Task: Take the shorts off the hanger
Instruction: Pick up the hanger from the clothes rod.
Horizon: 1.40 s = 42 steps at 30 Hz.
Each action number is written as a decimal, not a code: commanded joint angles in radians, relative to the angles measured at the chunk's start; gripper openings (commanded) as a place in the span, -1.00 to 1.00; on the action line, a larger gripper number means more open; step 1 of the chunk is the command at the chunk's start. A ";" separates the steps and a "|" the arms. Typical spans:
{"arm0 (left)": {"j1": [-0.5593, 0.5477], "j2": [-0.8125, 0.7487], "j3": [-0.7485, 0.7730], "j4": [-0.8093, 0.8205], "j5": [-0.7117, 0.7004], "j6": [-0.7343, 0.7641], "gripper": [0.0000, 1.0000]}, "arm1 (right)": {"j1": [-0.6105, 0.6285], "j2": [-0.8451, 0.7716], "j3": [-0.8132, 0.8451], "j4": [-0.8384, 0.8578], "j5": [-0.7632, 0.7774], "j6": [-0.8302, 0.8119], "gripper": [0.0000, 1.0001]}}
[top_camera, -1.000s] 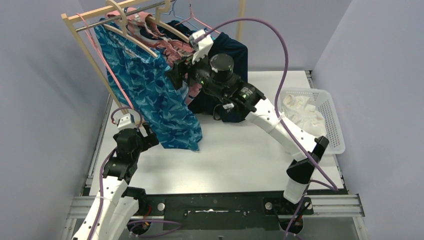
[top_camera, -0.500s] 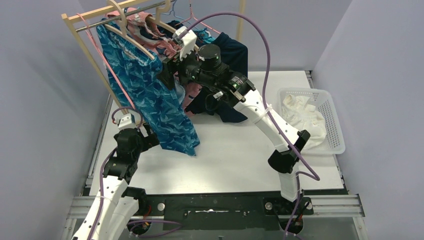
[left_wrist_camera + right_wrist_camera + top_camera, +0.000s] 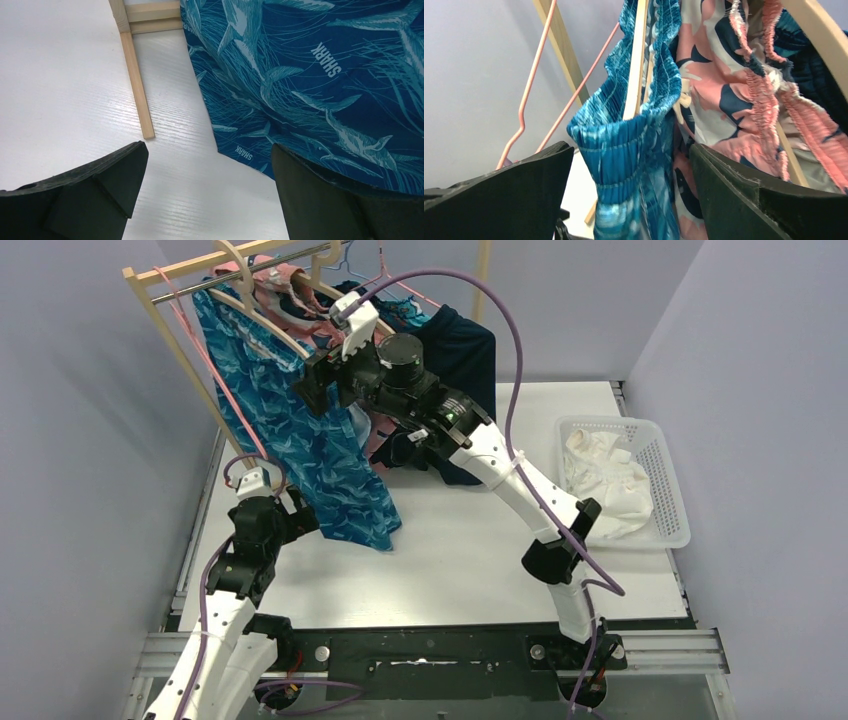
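Observation:
Blue shark-print shorts (image 3: 318, 455) hang from a wooden hanger (image 3: 262, 322) on the rack, and their hem reaches down to the table. My right gripper (image 3: 312, 386) is open, one finger on each side of the gathered blue waistband (image 3: 626, 145) where it wraps the hanger's arm (image 3: 637, 60); neither finger visibly presses it. Pink-and-navy floral shorts (image 3: 719, 95) hang just behind on another hanger, with dark navy shorts (image 3: 462, 345) further back. My left gripper (image 3: 298, 520) is open low over the table, with the shorts' hem (image 3: 320, 90) at its right finger.
The wooden rack frame (image 3: 172, 340) with a metal rod (image 3: 250, 270) stands at the table's back left; its foot (image 3: 136, 85) lies ahead of my left gripper. A pink wire hanger (image 3: 526, 95) hangs left of the waistband. A white basket (image 3: 668, 455) at right holds white shorts (image 3: 603, 478).
My right arm has reached further left along the hanger to the blue waistband's end, and its jaws have opened wider. The blue shorts have swung slightly left. The left arm has stayed put.

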 commanded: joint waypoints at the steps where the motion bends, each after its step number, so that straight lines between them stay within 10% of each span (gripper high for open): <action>1: 0.005 0.004 0.014 0.058 0.014 0.013 0.92 | -0.007 0.028 0.060 0.118 0.030 0.022 0.67; 7: 0.006 0.008 0.014 0.059 0.018 0.014 0.92 | -0.008 -0.014 -0.019 0.220 0.076 0.032 -0.96; 26: 0.007 0.007 0.016 0.057 0.010 0.011 0.92 | 0.037 -0.250 -0.384 0.746 0.139 0.052 -1.00; 42: 0.007 0.005 0.016 0.054 0.007 0.010 0.92 | 0.030 -0.239 -0.382 0.564 0.110 0.068 -0.93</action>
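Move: The near end of the wooden hanger, wrapped in the blue shorts' waistband, is right at my open right fingers: about 2 cm left, 1 cm forward and 1 cm lower. Its hook on the rod is some 9 cm ahead, 12 cm left and 16 cm up. The empty pink hanger hangs about 16 cm left, level fore and aft; the pink flowered garment is roughly 10 cm ahead, 6 cm left. From my left hand, the same hanger end is around 9 cm ahead, 6 cm right and 31 cm up. I nudge my right hand a little forward and left onto the waistband-covered hanger end and pinch it. With the grip kept, I lift about 10 cm towards the rod's height, drawing some 4 cm back and 3 cm to the right on the way, while the wrist tilts the fingertips up by nearly 30 degrees; then I ease to a stop. ##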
